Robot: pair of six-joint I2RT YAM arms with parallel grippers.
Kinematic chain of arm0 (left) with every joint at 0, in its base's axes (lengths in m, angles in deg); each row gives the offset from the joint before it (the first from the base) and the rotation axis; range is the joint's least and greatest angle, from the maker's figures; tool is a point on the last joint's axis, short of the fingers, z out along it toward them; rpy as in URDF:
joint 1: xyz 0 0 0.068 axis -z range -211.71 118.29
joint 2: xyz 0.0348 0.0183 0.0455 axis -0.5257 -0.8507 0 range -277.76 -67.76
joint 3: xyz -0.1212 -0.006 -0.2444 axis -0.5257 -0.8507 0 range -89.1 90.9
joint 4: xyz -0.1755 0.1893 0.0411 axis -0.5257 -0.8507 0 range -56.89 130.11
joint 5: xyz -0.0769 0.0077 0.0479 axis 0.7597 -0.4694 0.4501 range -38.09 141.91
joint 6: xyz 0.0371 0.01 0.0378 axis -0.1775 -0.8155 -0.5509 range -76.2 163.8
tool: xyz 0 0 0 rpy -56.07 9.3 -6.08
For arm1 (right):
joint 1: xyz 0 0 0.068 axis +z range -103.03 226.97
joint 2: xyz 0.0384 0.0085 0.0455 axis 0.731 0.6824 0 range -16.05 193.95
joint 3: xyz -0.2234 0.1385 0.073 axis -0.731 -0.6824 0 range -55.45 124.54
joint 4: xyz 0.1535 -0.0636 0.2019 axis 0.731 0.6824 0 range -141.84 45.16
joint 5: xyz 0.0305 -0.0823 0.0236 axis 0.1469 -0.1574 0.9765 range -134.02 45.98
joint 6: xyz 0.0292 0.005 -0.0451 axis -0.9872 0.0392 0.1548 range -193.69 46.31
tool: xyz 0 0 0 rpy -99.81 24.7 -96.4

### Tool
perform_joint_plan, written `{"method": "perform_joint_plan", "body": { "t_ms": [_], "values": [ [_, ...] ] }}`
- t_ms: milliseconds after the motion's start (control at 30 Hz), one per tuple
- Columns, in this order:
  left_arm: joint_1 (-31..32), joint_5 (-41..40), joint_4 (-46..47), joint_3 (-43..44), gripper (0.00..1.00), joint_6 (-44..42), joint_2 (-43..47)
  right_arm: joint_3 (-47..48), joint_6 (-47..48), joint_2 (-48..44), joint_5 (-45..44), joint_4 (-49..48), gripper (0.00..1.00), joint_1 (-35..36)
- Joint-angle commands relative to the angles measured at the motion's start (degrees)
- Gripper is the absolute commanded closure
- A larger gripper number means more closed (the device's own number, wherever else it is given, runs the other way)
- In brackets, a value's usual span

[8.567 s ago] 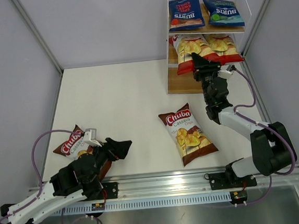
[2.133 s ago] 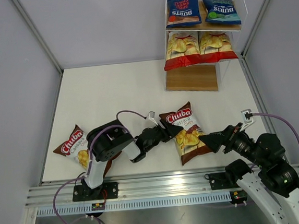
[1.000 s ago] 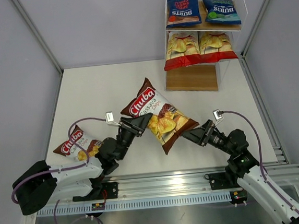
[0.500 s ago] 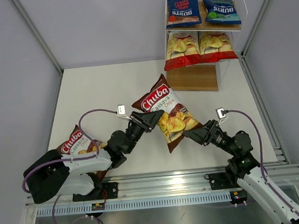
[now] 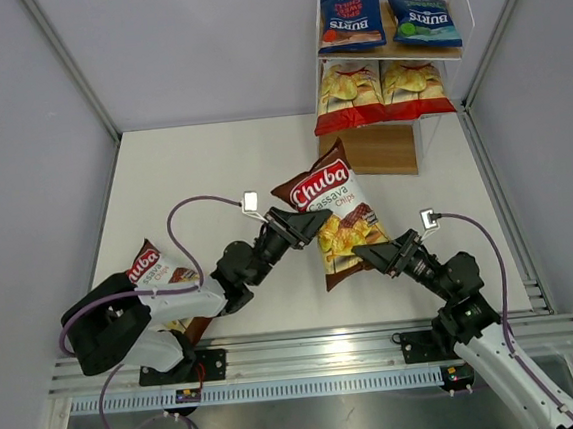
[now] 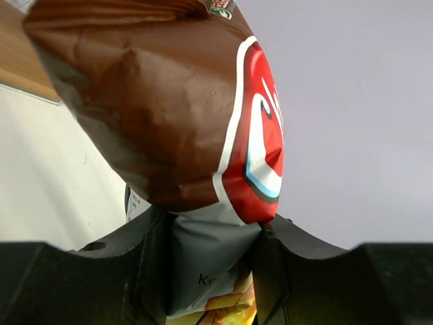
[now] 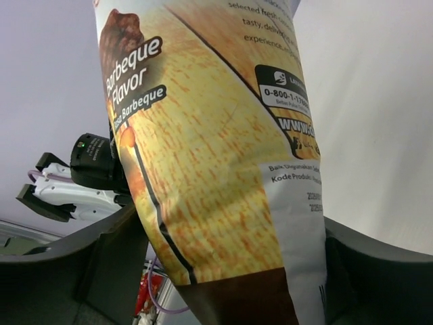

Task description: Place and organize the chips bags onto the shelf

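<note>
A brown Chuba chips bag (image 5: 335,213) hangs in the air over the table's middle, logo end toward the shelf (image 5: 391,63). My left gripper (image 5: 304,224) is shut on its left edge; the left wrist view shows the bag (image 6: 169,101) pinched in that gripper (image 6: 213,237). My right gripper (image 5: 376,257) is at the bag's lower right end. There its jaws (image 7: 230,233) stand wide on both sides of the bag (image 7: 203,135). A second brown bag (image 5: 156,273) lies at the near left, partly under the left arm.
The shelf's top tier holds two blue Burts bags (image 5: 350,20) (image 5: 426,20). The middle tier carries two red-and-white bags (image 5: 346,94) (image 5: 416,85). Below them the wooden tier (image 5: 366,150) shows bare. Grey walls close in the table on three sides.
The left gripper has carried the brown bag up and further toward the shelf. The right gripper followed under the bag's lower end, and its jaws have widened.
</note>
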Motion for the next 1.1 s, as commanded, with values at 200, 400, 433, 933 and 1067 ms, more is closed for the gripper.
{"method": "perform_joint_plan", "body": {
  "t_ms": [200, 400, 433, 933, 1067],
  "values": [
    [1.8, 9.3, 2.3, 4.4, 0.4, -0.1, -1.1, -1.1, 0.7, -7.0, -3.8, -2.8, 0.54, 0.0],
    [1.8, -0.5, -14.4, 4.3, 0.01, -2.4, 5.4, -1.1, -0.3, -11.8, -9.2, 5.0, 0.68, 0.0],
    [1.8, -2.4, -20.4, 4.3, 0.01, -2.5, 6.6, -1.1, -0.4, -11.2, -9.7, 5.7, 0.68, 0.0],
    [1.5, -11.5, -42.3, -8.4, 0.01, -5.1, 28.0, 0.6, 3.7, 27.8, -21.0, -21.5, 0.73, -1.5],
    [1.4, -8.6, -46.9, -9.7, 0.01, -8.0, 33.5, 3.9, 3.3, 46.5, -20.4, -35.4, 0.75, -4.6]
  ]
}}
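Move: The left hand already holds the Chuba chips bag by its left edge, the bag's middle some 4 cm to its right, 1 cm ahead and 3 cm lower. From the right hand, its fingers still wide around the bag's near end, that middle is about 5 cm ahead, 5 cm left and 2 cm up; the left gripper is some 5 cm ahead, 10 cm left and 5 cm up; the empty bottom shelf lies roughly 35 cm ahead, 6 cm right and 18 cm below. Right hand pinches the bag and takes it about 13 cm down, 9 forward, as left hand opens, withdrawing left-down. ##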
